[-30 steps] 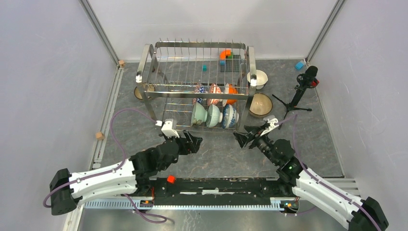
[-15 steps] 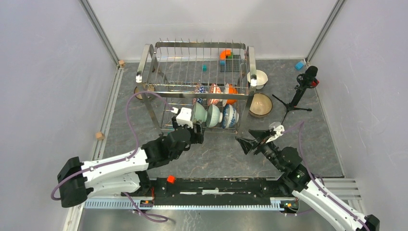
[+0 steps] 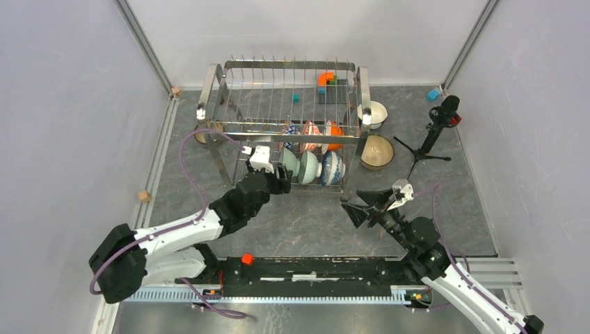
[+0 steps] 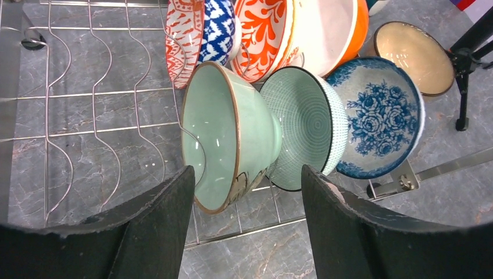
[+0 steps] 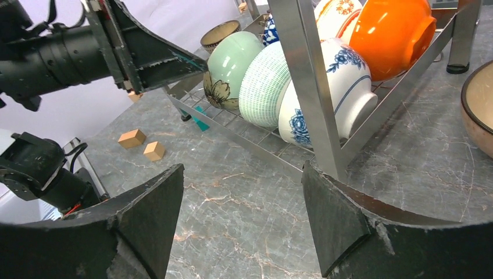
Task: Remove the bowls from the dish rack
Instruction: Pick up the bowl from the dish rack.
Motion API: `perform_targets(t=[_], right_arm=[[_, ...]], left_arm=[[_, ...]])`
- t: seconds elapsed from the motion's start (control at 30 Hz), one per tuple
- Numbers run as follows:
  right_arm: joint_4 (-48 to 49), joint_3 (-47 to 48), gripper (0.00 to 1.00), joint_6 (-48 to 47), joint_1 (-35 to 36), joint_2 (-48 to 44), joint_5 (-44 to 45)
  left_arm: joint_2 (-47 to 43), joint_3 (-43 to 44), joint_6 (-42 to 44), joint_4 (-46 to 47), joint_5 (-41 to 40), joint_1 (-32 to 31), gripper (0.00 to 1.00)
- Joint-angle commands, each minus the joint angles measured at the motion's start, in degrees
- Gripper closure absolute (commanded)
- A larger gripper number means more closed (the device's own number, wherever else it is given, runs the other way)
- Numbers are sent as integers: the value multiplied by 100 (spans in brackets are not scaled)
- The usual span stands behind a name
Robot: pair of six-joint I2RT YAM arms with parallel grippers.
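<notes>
The chrome dish rack (image 3: 278,127) stands at the table's middle back. On its lower tier sit a pale green bowl (image 4: 229,133), a teal-and-white bowl (image 4: 308,136) and a blue-flowered bowl (image 4: 378,119), all on edge, with red-patterned (image 4: 183,40), blue-patterned (image 4: 220,29) and orange (image 4: 334,29) bowls behind. My left gripper (image 4: 247,174) is open at the rack's front edge, its fingers either side of the green bowl's lower rim without clamping it. My right gripper (image 3: 355,205) hangs open over bare table, right of the rack's front leg (image 5: 305,87).
A pink-brown bowl (image 3: 377,151) and a white bowl (image 3: 376,113) sit on the table right of the rack, a brown bowl (image 3: 203,133) at its left. A microphone tripod (image 3: 431,132) stands at the right. Small wooden blocks (image 5: 142,144) lie on the left.
My left arm has reached forward from the table's middle to the rack's front, its jaws narrowing a little around the green bowl. My right arm has drawn slightly back.
</notes>
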Motion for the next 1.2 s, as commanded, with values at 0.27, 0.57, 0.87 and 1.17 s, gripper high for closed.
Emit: perform_targets(t=[0.27,0.57,0.87,1.17], right_arm=[[71,-572,20,-32,17,-179,-206],[-18,-571,20,-40,22,-392,-312],[3,-571,19,-60,18,-393,-386],[67,-594,20,-62,21,-363,-430]], left_arm=[[693,-448,105,1750,658,386,36],[1082,-521,-279,2199,1356,721,47],[1415,-704,-634,2733,1713,925,56],[1623,-852,-833,3176,2041,1078,68]])
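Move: The green bowl at the left end of the rack's front row stands on edge about 7 cm ahead of my left hand, 2 cm to its right and 5 cm below, its open mouth facing left. The textured bowl stands level with the green bowl, 7 cm to the right of it; the floral bowl another 9 cm to the right. The blue-patterned bowl is 11 cm beyond the green one. From my right hand the green bowl lies 16 cm ahead, 22 cm left and 4 cm below. I dip my left hand, then carry it forward and a little right to the green bowl's near wall before sinking again, about 5 cm in all. One finger goes in at the bowl's mouth, the other outside towards the textured bowl. I close the fingers to about half their starting gap while the wrist rolls some 10 degrees, left side down, and yaws slightly clockwise. ##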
